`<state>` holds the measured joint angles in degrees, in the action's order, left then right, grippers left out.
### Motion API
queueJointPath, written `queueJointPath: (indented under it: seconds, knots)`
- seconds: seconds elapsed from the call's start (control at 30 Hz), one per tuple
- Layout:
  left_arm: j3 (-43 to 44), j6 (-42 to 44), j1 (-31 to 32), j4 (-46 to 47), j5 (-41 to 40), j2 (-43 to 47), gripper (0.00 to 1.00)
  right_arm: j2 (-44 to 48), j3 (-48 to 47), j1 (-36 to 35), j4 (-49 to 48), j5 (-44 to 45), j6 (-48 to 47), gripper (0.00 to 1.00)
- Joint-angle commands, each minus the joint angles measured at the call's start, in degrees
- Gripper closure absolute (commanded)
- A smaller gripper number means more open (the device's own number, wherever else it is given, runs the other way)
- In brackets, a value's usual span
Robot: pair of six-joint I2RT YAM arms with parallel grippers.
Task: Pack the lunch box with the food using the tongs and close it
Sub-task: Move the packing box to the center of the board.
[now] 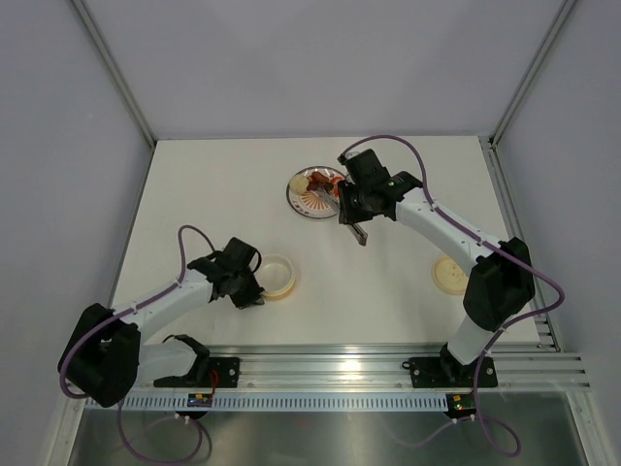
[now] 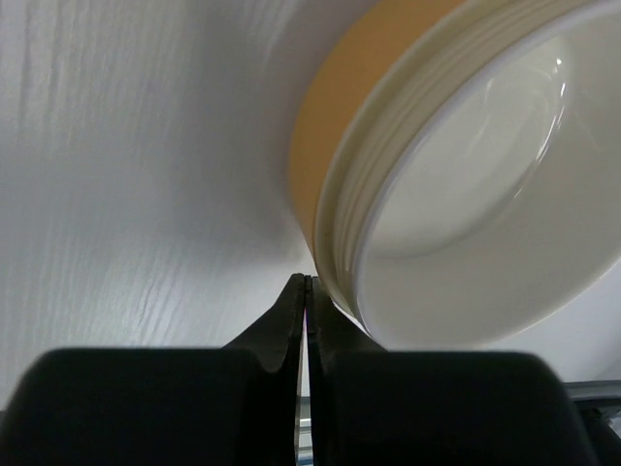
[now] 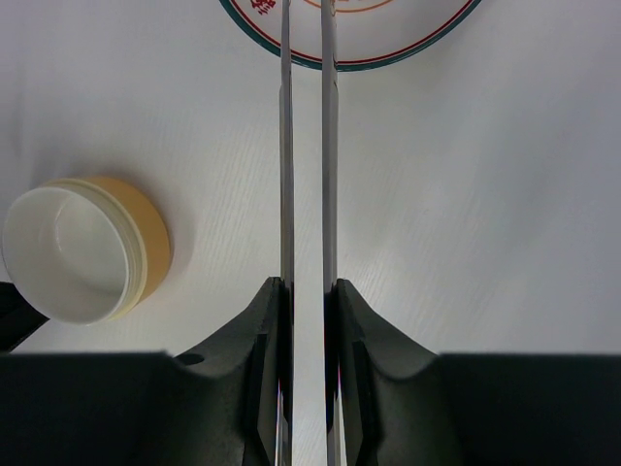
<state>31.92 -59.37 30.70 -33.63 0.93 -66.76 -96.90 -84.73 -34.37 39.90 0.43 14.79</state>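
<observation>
The lunch box (image 1: 277, 276), a round cream-yellow tub, stands empty on the table in front of the left arm; it fills the right of the left wrist view (image 2: 466, 175) and shows at the left of the right wrist view (image 3: 78, 252). My left gripper (image 1: 257, 296) (image 2: 307, 283) is shut with nothing between its fingers, its tip right beside the tub's wall. My right gripper (image 1: 351, 209) (image 3: 309, 286) is shut on the tongs (image 3: 286, 146), whose two silver arms run parallel toward the plate (image 3: 408, 53). The food (image 1: 325, 184) lies on that plate (image 1: 296, 194).
A flat cream lid (image 1: 451, 274) lies at the right, near the right arm's base. The metal rail (image 1: 340, 364) runs along the table's near edge.
</observation>
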Motion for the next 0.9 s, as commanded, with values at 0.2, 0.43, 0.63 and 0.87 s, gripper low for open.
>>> queueJointPath:
  seconds: [0.2, 0.43, 0.63, 0.87]
  knots:
    - [11.7, 4.3, 0.2, 8.6, -3.7, -12.9, 1.00, 3.4, -1.0, 0.3, 0.4, 0.8, 0.7, 0.97]
    - [20.1, 8.1, 0.2, 9.5, -5.7, -20.2, 1.00, 3.0, -1.5, 0.3, 0.5, 0.4, 1.1, 0.98]
    - [24.8, 9.4, 0.2, 10.5, -5.9, -26.1, 1.00, 3.3, -1.4, 0.2, 1.1, -0.2, 1.2, 0.98]
    - [26.2, 9.8, 0.2, 9.9, -6.3, -26.0, 1.00, 9.2, 3.4, -0.3, 2.1, -4.0, 1.4, 0.97]
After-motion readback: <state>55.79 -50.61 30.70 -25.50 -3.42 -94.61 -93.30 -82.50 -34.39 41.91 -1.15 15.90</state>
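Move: The packing box stands right at the left hand's shut fingertips, its middle about 5 cm ahead and 4 cm to their right, roughly level with them. The board's centre is some 18 cm ahead and 13 cm right of that hand. The plate lies beyond it, roughly 28 cm ahead and 12 cm right. From the right hand, which holds the tongs up over the plate's near edge, the box is about 14 cm back, 14 cm left and 13 cm below. With fingers still shut and kept against the near-left side of the packing box, the left hand pushes the box along the board, forward about 12 cm and right about 5 cm, towards the board's centre and the plate, quick at first and easing to a near stop, while the wrist tips the fingertips outward by under 10 degrees. The right hand keeps its hold on the tongs in place above the plate and only at the very end starts to draw back, by some 2 cm. ##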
